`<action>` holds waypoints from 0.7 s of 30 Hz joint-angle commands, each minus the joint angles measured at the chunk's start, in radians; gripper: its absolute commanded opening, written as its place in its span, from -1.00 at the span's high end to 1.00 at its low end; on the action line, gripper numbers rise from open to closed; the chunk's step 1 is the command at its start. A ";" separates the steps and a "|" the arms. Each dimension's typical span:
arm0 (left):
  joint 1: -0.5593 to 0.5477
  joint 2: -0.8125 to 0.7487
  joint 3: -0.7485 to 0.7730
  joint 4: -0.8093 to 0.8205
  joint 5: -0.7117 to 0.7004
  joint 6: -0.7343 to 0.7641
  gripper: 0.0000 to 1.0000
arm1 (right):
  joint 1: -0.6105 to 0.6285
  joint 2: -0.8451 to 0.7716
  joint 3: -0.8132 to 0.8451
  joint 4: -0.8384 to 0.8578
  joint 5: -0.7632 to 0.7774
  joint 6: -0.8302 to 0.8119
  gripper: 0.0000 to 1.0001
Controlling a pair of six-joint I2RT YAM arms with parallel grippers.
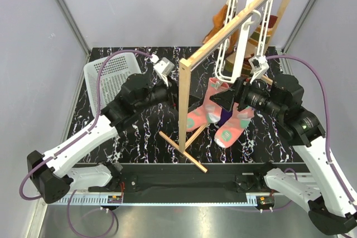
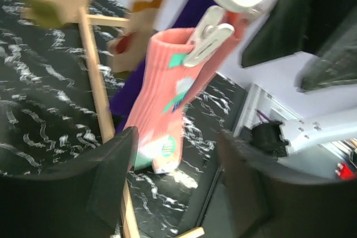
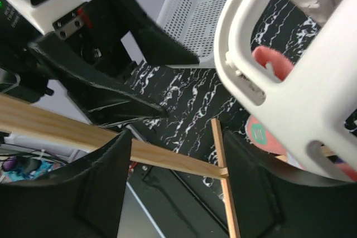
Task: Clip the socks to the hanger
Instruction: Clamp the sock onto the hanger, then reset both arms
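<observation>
The white hanger (image 1: 241, 26) hangs by its hook from the wooden rail. Two pink socks (image 1: 207, 106) (image 1: 233, 127) dangle under it over the black tabletop. A white clip (image 2: 207, 40) bites the cuff of the pink sock (image 2: 164, 101) in the left wrist view. A striped tan sock (image 1: 261, 33) hangs on the hanger's far side. My left gripper (image 1: 177, 94) (image 2: 175, 176) is open just left of the pink socks, holding nothing. The open right gripper (image 1: 226, 100) (image 3: 175, 182) sits to their right, below the hanger frame (image 3: 279, 71), also holding nothing.
The light wooden rail stand (image 1: 184, 110) rises between the arms, its foot bar (image 1: 182, 151) lying near the front edge. A white perforated basket (image 1: 111, 73) stands at the back left. A purple cloth (image 2: 134, 90) hangs behind the pink sock.
</observation>
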 commanded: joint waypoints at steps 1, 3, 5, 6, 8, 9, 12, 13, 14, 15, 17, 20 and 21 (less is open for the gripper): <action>0.031 -0.055 0.046 -0.027 -0.084 -0.047 -0.97 | 0.003 -0.017 0.038 -0.031 0.028 -0.025 -0.49; 0.045 -0.067 0.049 -0.052 -0.109 -0.050 -0.97 | 0.002 -0.024 0.056 -0.048 0.036 -0.036 -0.58; 0.062 -0.084 0.053 -0.093 -0.136 -0.053 -0.97 | 0.003 -0.026 0.088 -0.081 0.030 -0.048 -0.72; 0.068 -0.092 0.055 -0.125 -0.150 -0.056 -0.97 | 0.002 -0.027 0.102 -0.108 0.022 -0.053 -0.78; 0.083 -0.118 0.053 -0.163 -0.213 -0.068 -0.97 | 0.000 -0.027 0.143 -0.134 -0.022 -0.068 -0.93; 0.097 -0.129 0.052 -0.205 -0.236 -0.073 -0.97 | 0.002 -0.029 0.159 -0.156 -0.044 -0.073 -0.99; 0.124 -0.176 0.037 -0.269 -0.303 -0.097 -0.97 | 0.002 -0.032 0.211 -0.202 -0.150 -0.094 -0.99; 0.144 -0.190 0.032 -0.282 -0.313 -0.108 -0.97 | 0.002 -0.035 0.225 -0.212 -0.179 -0.102 -0.99; 0.155 -0.202 0.021 -0.291 -0.331 -0.114 -0.98 | 0.002 -0.038 0.248 -0.220 -0.240 -0.107 -0.99; 0.175 -0.225 0.018 -0.318 -0.340 -0.125 -0.97 | 0.002 -0.043 0.259 -0.237 -0.266 -0.105 -0.99; 0.192 -0.248 0.018 -0.349 -0.381 -0.134 -0.97 | 0.003 -0.062 0.286 -0.248 -0.323 -0.099 -0.99; 0.221 -0.299 0.015 -0.409 -0.452 -0.153 -0.97 | 0.002 -0.101 0.326 -0.278 -0.288 -0.088 -0.99; 0.233 -0.317 0.011 -0.433 -0.468 -0.154 -0.97 | 0.002 -0.112 0.335 -0.315 -0.255 -0.088 -0.99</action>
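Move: Some 7 cm to the right of the left hand and about 4 cm ahead, at nearly its height, hangs the newly clipped pink sock's cuff; the wooden post stands roughly 5 cm to this hand's left and 6 cm back. From the right hand the same cuff is about 5 cm ahead and 1 cm left, with the hanger's near end 6 cm ahead, 4 cm right and slightly above. The other pink sock hangs about 8 cm to its right, 1 cm ahead and 8 cm lower. Leaving the already clipped sock, the left hand swings about 14 cm left and a little forward, back past the post, turning some 35 degrees counter-clockwise while its part-open fingers spread wide. The right hand also opens fully, edges a centimetre aside, then pulls back and up from the hanger, turning slightly counter-clockwise. ##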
